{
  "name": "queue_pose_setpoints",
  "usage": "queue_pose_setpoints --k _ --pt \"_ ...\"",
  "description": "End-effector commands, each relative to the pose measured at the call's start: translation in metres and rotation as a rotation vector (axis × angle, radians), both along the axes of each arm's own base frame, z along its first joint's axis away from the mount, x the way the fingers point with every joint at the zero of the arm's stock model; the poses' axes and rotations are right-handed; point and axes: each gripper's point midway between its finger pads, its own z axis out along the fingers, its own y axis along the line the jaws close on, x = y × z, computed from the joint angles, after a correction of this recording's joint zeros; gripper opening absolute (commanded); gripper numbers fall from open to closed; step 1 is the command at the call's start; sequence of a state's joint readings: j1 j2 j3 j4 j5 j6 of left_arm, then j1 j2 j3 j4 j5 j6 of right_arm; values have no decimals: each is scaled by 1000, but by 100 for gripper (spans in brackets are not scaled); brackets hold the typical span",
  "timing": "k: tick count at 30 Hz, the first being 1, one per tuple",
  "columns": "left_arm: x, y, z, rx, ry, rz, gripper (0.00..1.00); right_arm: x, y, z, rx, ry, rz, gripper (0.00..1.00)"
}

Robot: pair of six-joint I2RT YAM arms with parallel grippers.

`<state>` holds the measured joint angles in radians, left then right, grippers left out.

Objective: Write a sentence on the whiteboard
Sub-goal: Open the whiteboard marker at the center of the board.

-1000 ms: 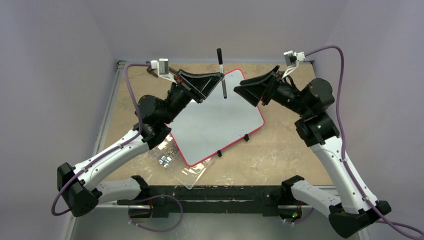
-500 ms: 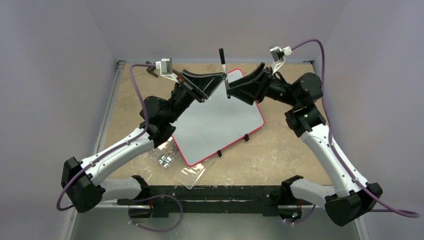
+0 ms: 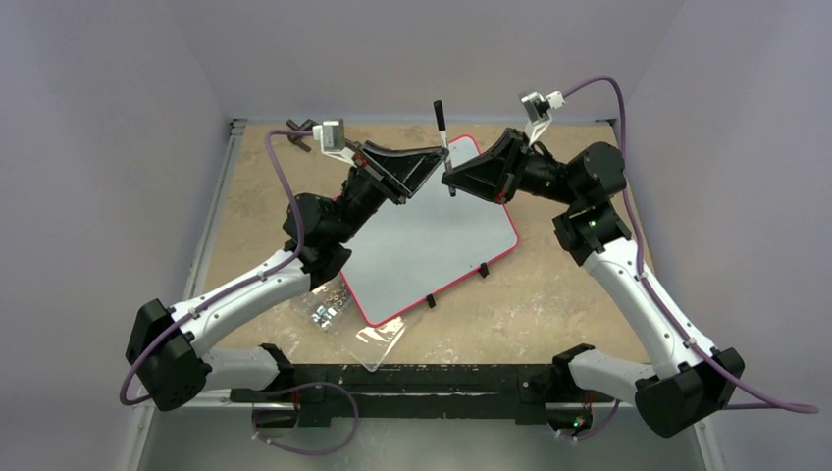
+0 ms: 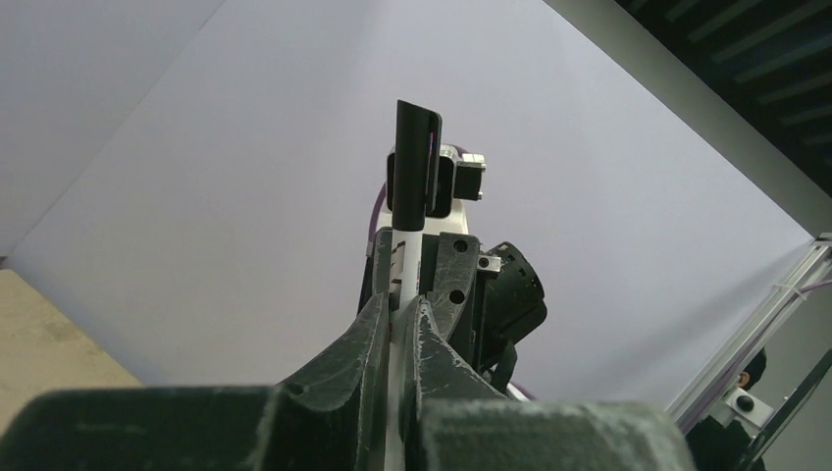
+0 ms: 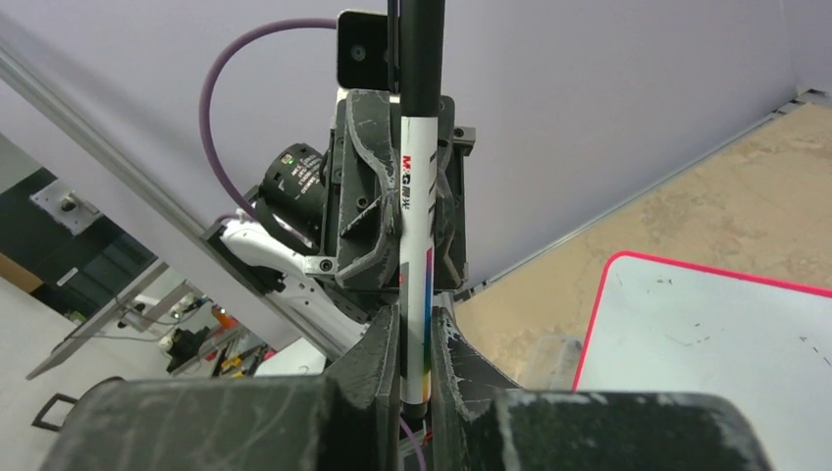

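Note:
A marker with a white body and black cap stands nearly upright above the far edge of the whiteboard. My left gripper is shut on its middle. My right gripper comes from the opposite side, its jaws closed against the lower end. In the left wrist view the cap rises above my left gripper. In the right wrist view the marker runs down between the fingers of my right gripper, with the whiteboard at lower right. The board's visible face is blank; no sentence is written yet.
A clear plastic box of screws lies at the board's near-left corner, partly under the left arm. A dark tool lies at the table's far-left corner. Small black feet stick out of the board's near edge.
My right arm has swung left to the marker and its jaws have closed on the lower end. The left arm has shifted a little right, holding the marker throughout.

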<state>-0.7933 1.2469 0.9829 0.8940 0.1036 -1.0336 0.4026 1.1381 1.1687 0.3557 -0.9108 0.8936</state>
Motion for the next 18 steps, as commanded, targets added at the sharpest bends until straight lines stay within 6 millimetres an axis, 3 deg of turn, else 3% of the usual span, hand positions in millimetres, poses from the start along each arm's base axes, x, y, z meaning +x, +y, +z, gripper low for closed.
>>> queue_pose_setpoints --k 1,5,8,13,18 --pt "-13 14 15 -17 -61 17 10 -8 -2 2 -6 -46 15 2" --pt "-24 26 7 103 -83 61 61 -7 -3 -6 -55 -59 2 0" --pt "-30 44 -1 232 -103 141 86 0 -6 -16 -122 -69 -44 0" --pt "-33 80 -1 459 -71 294 92 11 -13 -40 -266 -79 -123 0" --pt "-28 98 -2 593 76 349 92 18 -12 -52 -391 -145 -195 0"
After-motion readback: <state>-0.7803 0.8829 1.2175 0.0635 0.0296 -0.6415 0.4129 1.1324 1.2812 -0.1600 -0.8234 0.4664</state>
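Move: The marker is already pinched by both grippers, cap up and leaning forward. Its middle is about 1 cm ahead of and 1 cm above the left hand, and some 3 cm ahead of and 4 cm above the right; the right gripper's pinch is roughly 3 cm below and 2 cm behind the left hand. The whiteboard's middle lies some 14 cm ahead of the right hand, 4 cm left and about 40 cm below. The left fingers let go of the marker and spread wide; after a slight dip the left hand draws off to the left, with some back and up, about 10 cm in all, fingers tipping down and swinging counter-clockwise. The right keeps its pinch near the marker's lower end and lowers it some 5 cm towards the whiteboard, drifting a little forward and tipping its fingers down about 15 degrees. ##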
